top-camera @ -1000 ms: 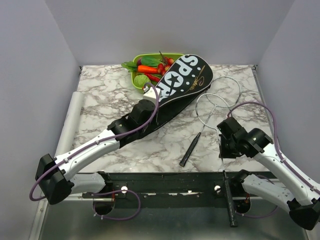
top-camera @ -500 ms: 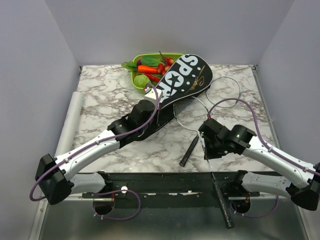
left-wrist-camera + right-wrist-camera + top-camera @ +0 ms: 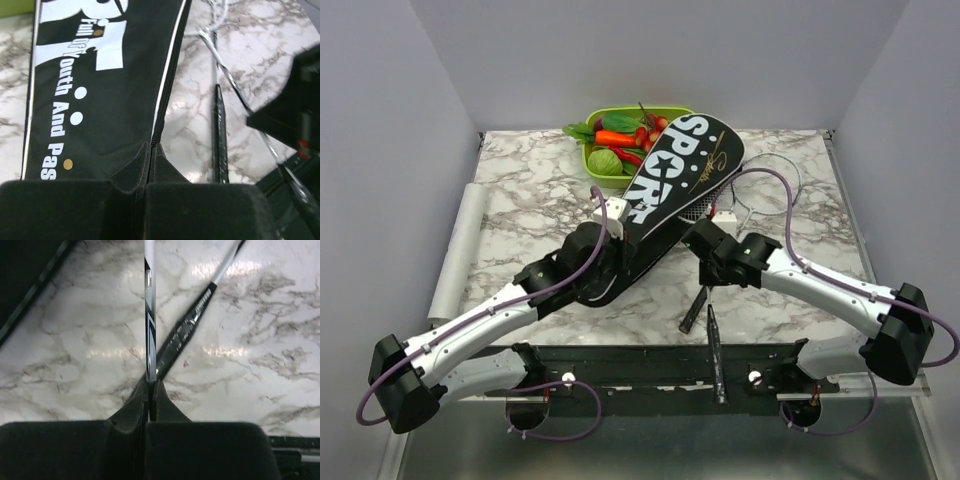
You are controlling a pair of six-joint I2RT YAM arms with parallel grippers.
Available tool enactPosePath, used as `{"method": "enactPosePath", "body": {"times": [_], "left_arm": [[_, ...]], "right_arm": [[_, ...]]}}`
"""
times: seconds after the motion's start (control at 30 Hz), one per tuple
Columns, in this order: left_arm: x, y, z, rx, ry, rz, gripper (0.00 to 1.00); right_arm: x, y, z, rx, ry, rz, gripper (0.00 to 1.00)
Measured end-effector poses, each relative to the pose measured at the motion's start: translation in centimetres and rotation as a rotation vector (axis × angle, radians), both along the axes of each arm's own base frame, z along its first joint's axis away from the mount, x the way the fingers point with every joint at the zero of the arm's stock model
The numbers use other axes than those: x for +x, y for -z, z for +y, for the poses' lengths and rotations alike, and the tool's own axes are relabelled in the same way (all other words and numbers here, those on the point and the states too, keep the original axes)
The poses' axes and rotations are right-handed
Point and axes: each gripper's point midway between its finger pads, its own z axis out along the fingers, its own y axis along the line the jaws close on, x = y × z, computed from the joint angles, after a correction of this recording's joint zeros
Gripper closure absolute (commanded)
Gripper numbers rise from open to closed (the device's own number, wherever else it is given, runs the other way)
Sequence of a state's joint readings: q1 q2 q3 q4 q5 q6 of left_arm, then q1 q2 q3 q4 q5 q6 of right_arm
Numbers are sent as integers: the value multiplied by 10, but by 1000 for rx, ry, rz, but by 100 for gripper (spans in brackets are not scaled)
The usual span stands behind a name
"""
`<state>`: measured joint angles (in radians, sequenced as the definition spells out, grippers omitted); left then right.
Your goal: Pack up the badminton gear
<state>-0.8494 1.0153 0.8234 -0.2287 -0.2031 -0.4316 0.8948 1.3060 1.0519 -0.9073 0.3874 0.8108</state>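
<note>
The long black bag (image 3: 665, 185) lettered "SPORT" lies slanted across the table, its wide end resting on the green tray. My left gripper (image 3: 623, 226) is shut on the bag's zipper edge (image 3: 159, 120), fingertips pinched together (image 3: 151, 148). My right gripper (image 3: 706, 268) is shut on the thin silver shaft (image 3: 149, 315) of one racket; its black handle (image 3: 713, 345) sticks out over the table's front edge and its head reaches the bag's side. The second racket (image 3: 696, 308) lies on the marble, its handle (image 3: 186, 334) just past my right fingertips.
A green tray (image 3: 620, 113) of toy vegetables stands at the back, partly under the bag. A white roll (image 3: 460, 250) lies along the table's left edge. The black frame rail (image 3: 640, 358) runs along the front. Grey walls close in on three sides.
My right arm has swung left with the racket, bringing its head from the right side to the bag. The left arm has shifted slightly toward the front and the bag has turned more upright.
</note>
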Motion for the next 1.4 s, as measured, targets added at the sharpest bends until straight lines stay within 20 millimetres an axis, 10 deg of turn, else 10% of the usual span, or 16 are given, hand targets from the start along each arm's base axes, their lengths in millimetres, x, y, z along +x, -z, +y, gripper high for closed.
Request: {"method": "enactPosePath", "body": {"times": [0.37, 0.63, 0.8, 1.0, 1.4], "left_arm": [[-69, 33, -31, -75, 149, 110, 100], [-83, 57, -54, -145, 169, 162, 100], [-88, 65, -76, -173, 189, 176, 100], [-87, 68, -82, -165, 188, 173, 100], [-87, 73, -86, -133, 210, 170, 100]], "right_arm": [[83, -3, 36, 84, 57, -182, 100], [130, 21, 44, 129, 100, -212, 99], [136, 44, 53, 115, 55, -185, 98], [140, 35, 54, 155, 36, -215, 48], [96, -20, 18, 227, 4, -279, 42]]}}
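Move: The right gripper already holds one racket by the shaft, its head at the bag's open side; the bag's middle lies about 24 cm ahead, 11 cm left and 9 cm lower. The other racket's handle is roughly 8 cm below the right gripper, and the vegetable basket some 44 cm ahead and 18 cm left. From the left gripper, still pinching the bag's zip edge, that handle lies about 19 cm right, 7 cm back and 16 cm down. Push the held racket forward, about 14 cm and a little left, deeper into the bag, lower it some 4 cm, open the right fingers off the shaft, then draw back and up. Meanwhile keep the left pinch and pull the bag's zip edge back, right and down, roughly 14 cm in all, towards the lying handle, turning slightly clockwise. ##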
